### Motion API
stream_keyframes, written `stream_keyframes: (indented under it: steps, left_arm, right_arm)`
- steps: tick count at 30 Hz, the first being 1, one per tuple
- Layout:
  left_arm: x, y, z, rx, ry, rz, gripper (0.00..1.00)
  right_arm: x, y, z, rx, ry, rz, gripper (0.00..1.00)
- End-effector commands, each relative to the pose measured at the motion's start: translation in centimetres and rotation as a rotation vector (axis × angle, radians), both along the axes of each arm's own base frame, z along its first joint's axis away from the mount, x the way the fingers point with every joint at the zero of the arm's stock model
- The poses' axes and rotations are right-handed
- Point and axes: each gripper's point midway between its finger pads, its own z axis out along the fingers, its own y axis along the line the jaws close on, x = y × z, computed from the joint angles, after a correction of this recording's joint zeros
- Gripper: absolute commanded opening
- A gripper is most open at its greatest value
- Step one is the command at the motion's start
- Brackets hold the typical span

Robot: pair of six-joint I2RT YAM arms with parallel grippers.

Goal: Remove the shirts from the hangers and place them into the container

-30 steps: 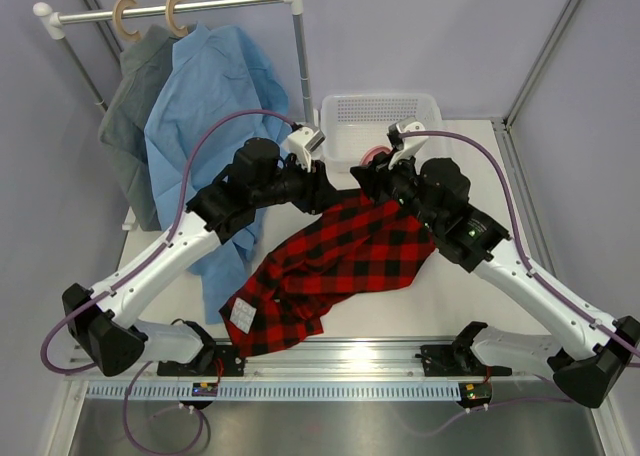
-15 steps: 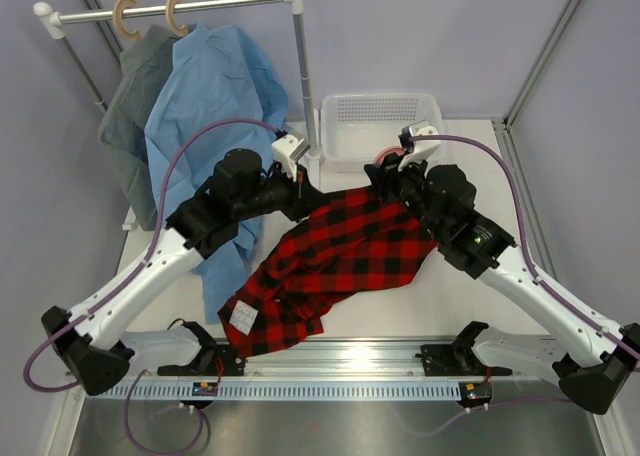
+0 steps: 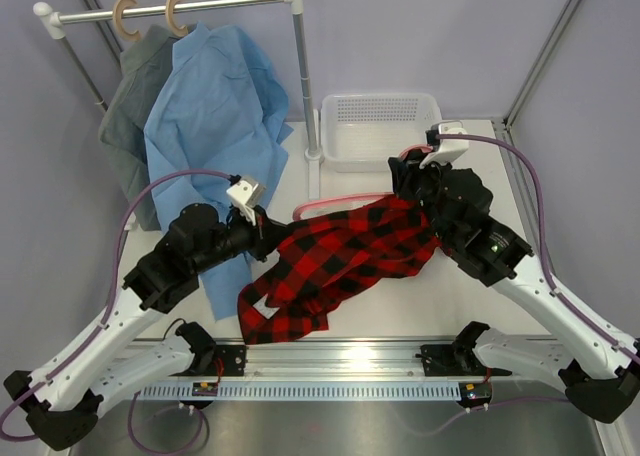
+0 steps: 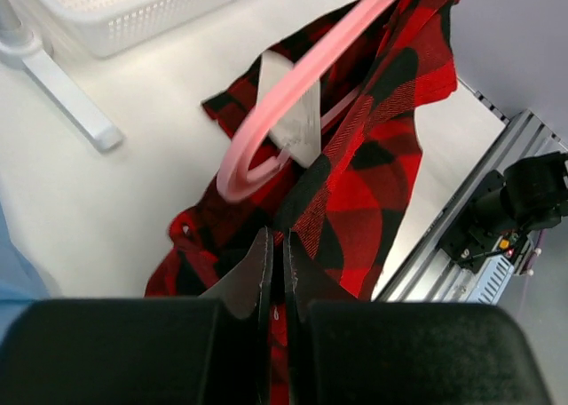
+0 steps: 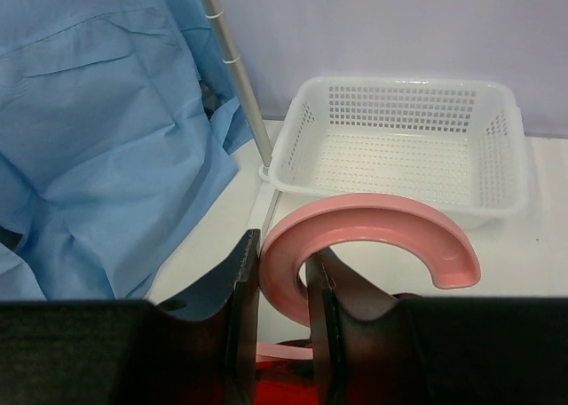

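The red-and-black plaid shirt [image 3: 350,248] is stretched between my two arms above the table. My left gripper [image 3: 263,229] is shut on a fold of the shirt's left part [image 4: 382,156]. One end of the pink hanger [image 3: 330,200] sticks bare out of the shirt [image 4: 293,94]. My right gripper [image 5: 284,263] is shut on the pink hook [image 5: 373,214], near the container [image 3: 380,99], a white mesh basket with nothing in it. A light blue shirt [image 3: 215,106] and a grey shirt [image 3: 128,106] hang on tan hangers [image 3: 177,12].
The white rack's upright pole [image 3: 303,76] stands just left of the basket, and its foot [image 4: 62,94] lies on the table. The top rail [image 3: 200,6] carries the two hung shirts. An aluminium rail [image 3: 340,388] runs along the near table edge.
My left gripper has shut on the plaid shirt and pulled back left and towards me, drawing cloth off the pink hanger's end. The right gripper has shifted right with the hook.
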Motion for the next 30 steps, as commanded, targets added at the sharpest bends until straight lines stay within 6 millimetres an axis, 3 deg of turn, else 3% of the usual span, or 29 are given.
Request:
stream_keyframes:
  steps: [1,6,11,12,13,14,17,20,25,30]
  left_arm:
    - [-0.5,1.5,-1.3,-0.004,0.032,0.062,0.00]
    - [-1.2,1.0,-3.6,0.000,0.107,0.035,0.00]
    - [-1.9,-0.4,-4.0,-0.030,0.150,-0.032,0.01]
    - [-2.0,-0.9,-3.5,-0.051,0.145,-0.051,0.07]
    - [-2.1,-1.3,-3.2,-0.058,0.146,-0.070,0.33]
    - [-2.5,-1.7,-2.7,-0.067,0.143,-0.103,0.44]
    - [-2.4,-1.9,-0.8,-0.068,0.079,-0.134,0.67]
    - [-2.0,-1.0,1.2,-0.059,-0.017,-0.106,0.80]
    - [-2.1,-0.5,4.0,-0.042,-0.114,-0.123,0.82]
    - [-1.5,-3.2,6.1,-0.027,-0.132,-0.242,0.81]
  right_arm:
    - [-0.1,-4.9,3.8,0.032,-0.063,-0.208,0.00]
    - [-0.5,-4.0,4.7,0.090,-0.072,-0.152,0.00]
    - [-0.8,-3.3,5.2,0.103,-0.082,-0.108,0.00]
    - [-0.9,-2.7,5.2,0.101,-0.085,-0.071,0.00]
    - [-1.0,-2.4,5.1,0.099,-0.087,-0.054,0.00]
    - [-1.1,-2.2,4.8,0.099,-0.088,-0.042,0.00]
    - [-1.4,-1.5,4.0,0.079,-0.079,0.007,0.00]
    - [-1.9,-1.1,2.9,0.058,-0.068,0.046,0.00]
    - [-2.8,-0.6,1.3,0.030,-0.058,0.109,0.00]
    - [-3.4,1.0,0.6,0.007,-0.060,0.207,0.00]
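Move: Close ahead of the left hand, which has the red plaid shirt's shoulder pinched shut, the hanger's bare left end stands about 4 cm forward, 5 cm right and roughly level. The shirt's middle is some 12 cm right, 1 cm ahead and 12 cm lower; the blue shirt hangs about 18 cm ahead, 13 cm left. From the right hand, holding the hook, that hanger end lies 8 cm back, 17 cm left, 8 cm lower; the container is some 28 cm ahead, 4 cm right, 32 cm below. Sinking about 4 cm and easing back 2 cm beside the hanger's bare end, the left hand opens wide near the bottom, lets go of the plaid shoulder and comes up about 8 cm, clear of the cloth. The right hand keeps the hook pinched, rises slightly, then draws back some 3 cm while dipping and turning a little counter-clockwise. ##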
